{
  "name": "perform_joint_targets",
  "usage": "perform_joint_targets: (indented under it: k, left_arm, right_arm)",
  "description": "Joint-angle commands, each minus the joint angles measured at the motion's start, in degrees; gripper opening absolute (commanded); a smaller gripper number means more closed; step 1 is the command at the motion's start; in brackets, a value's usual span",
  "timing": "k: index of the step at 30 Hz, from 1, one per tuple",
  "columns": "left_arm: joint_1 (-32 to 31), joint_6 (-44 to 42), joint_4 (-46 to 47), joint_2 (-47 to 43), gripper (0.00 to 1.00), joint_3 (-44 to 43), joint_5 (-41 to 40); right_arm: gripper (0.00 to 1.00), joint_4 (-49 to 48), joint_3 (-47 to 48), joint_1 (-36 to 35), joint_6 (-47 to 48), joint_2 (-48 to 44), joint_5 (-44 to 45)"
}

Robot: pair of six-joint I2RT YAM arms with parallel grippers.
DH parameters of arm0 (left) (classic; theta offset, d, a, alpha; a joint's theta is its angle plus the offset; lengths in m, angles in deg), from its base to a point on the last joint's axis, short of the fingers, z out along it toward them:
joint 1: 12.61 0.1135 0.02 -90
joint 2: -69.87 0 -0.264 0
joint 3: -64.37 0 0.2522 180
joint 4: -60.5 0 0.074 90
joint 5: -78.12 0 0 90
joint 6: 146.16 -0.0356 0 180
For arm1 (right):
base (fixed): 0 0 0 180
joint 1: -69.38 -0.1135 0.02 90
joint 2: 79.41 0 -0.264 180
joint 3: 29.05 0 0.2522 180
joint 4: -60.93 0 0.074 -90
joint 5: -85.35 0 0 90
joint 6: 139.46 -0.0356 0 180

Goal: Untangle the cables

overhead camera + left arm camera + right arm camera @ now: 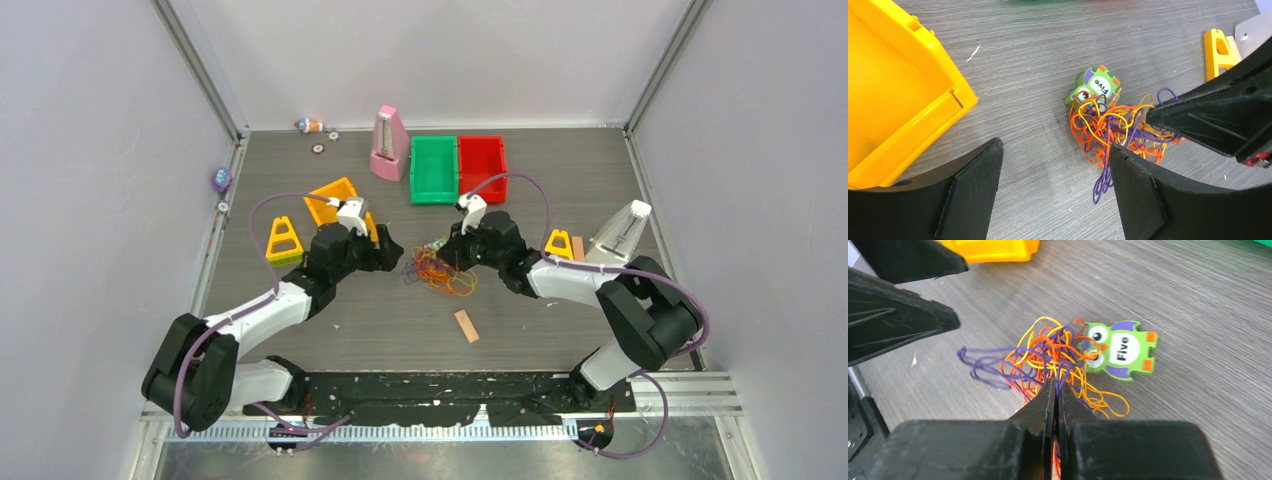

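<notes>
The cables (442,272) are a tangled bunch of thin orange, yellow and purple strands lying mid-table. My right gripper (1055,383) is shut on the cables (1048,352), with purple and orange strands pinched between its tips. In the top view the right gripper's tips are over the middle of the bunch. My left gripper (1055,150) is open over bare table. Its right finger (1138,190) is near the edge of the cables (1108,127), and nothing lies between its jaws. Seen from above, the left gripper (397,258) is just left of the bunch.
A green owl toy (1093,86) marked "Five" lies against the tangle. An orange bin (338,200) stands behind the left gripper. Green (433,168) and red (482,165) bins and a pink metronome (388,145) stand at the back. A wooden block (466,325) lies nearer.
</notes>
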Motion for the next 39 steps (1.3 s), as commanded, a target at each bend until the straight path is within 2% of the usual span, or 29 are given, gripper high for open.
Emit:
perform_joint_targets:
  k: [1, 8, 14, 22, 26, 28, 30, 31, 32, 34, 37, 39]
  left_arm:
    - [1.1, 1.8, 2.5, 0.7, 0.78, -0.6, 5.1]
    - [0.9, 1.3, -1.7, 9.3, 0.68, -6.7, 11.6]
    - [0.8, 1.1, -8.2, 15.0, 0.61, -11.6, 12.6]
    - [-2.8, 1.1, -6.4, 20.6, 0.69, -15.3, 17.1]
    - [-3.3, 1.8, -7.2, 23.4, 0.67, -17.6, 16.5]
    - [-3.3, 2.0, -8.2, 25.1, 0.61, -19.0, 16.7]
    - [-3.3, 2.2, -8.6, 26.2, 0.5, -20.0, 16.8]
    - [-3.3, 2.1, -9.6, 26.7, 0.38, -20.7, 16.6]
    - [-3.3, 1.9, -10.7, 27.2, 0.28, -21.5, 16.4]
    - [-3.3, 1.2, -13.5, 28.2, 0.12, -23.3, 15.5]
    - [-3.3, 0.6, -13.4, 28.4, 0.1, -23.6, 14.9]
    - [-3.3, 0.6, -13.1, 28.4, 0.15, -23.6, 14.8]
  right_arm:
    - [0.05, -0.4, 0.3, 1.9, -4.4, -1.4, 4.8]
    - [0.05, -5.1, -0.7, 7.5, -10.7, 2.0, -5.1]
    - [0.05, -3.6, -0.4, 8.3, -10.0, 2.0, -5.1]
    - [0.05, -4.4, -0.7, 8.3, -9.6, 2.0, -7.2]
    - [0.08, -7.1, -1.3, 8.3, -9.8, 2.3, -10.6]
    - [0.12, -7.3, -1.2, 8.2, -9.5, 2.6, -11.5]
    - [0.24, -7.3, -1.2, 8.2, -9.1, 2.7, -12.3]
    - [0.43, -7.3, -1.3, 8.2, -8.9, 2.6, -12.5]
    - [0.56, -6.9, -1.5, 8.1, -8.5, 2.3, -12.1]
    - [0.66, -5.1, -1.7, 7.9, -7.5, 1.7, -10.7]
    - [0.71, -0.8, -0.9, 7.5, -5.0, 0.9, -7.4]
    - [0.72, 2.8, 0.2, 7.2, -3.6, 1.3, -5.2]
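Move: From the left hand, open and empty, the cable tangle lies about 10 cm to the right, roughly level fore-and-aft and some 8 cm below. The green owl toy sits about 4 cm ahead and 8 cm right of that hand, and the orange bin 11 cm ahead and 11 cm left. For the right hand, shut on strands, the tangle's middle is some 3 cm left and 5 cm below; the wooden block lies 11 cm back and 4 cm right. Rightward and down goes the left hand, about 8 cm across and 6 cm lower, its fingers tipping some 20 degrees further down before they shut on strands at the tangle's near-left side. The right hand, still pinching its strands, draws off right and forward by about 4.5 cm, eases back a couple of centimetres, then opens and lets go. ##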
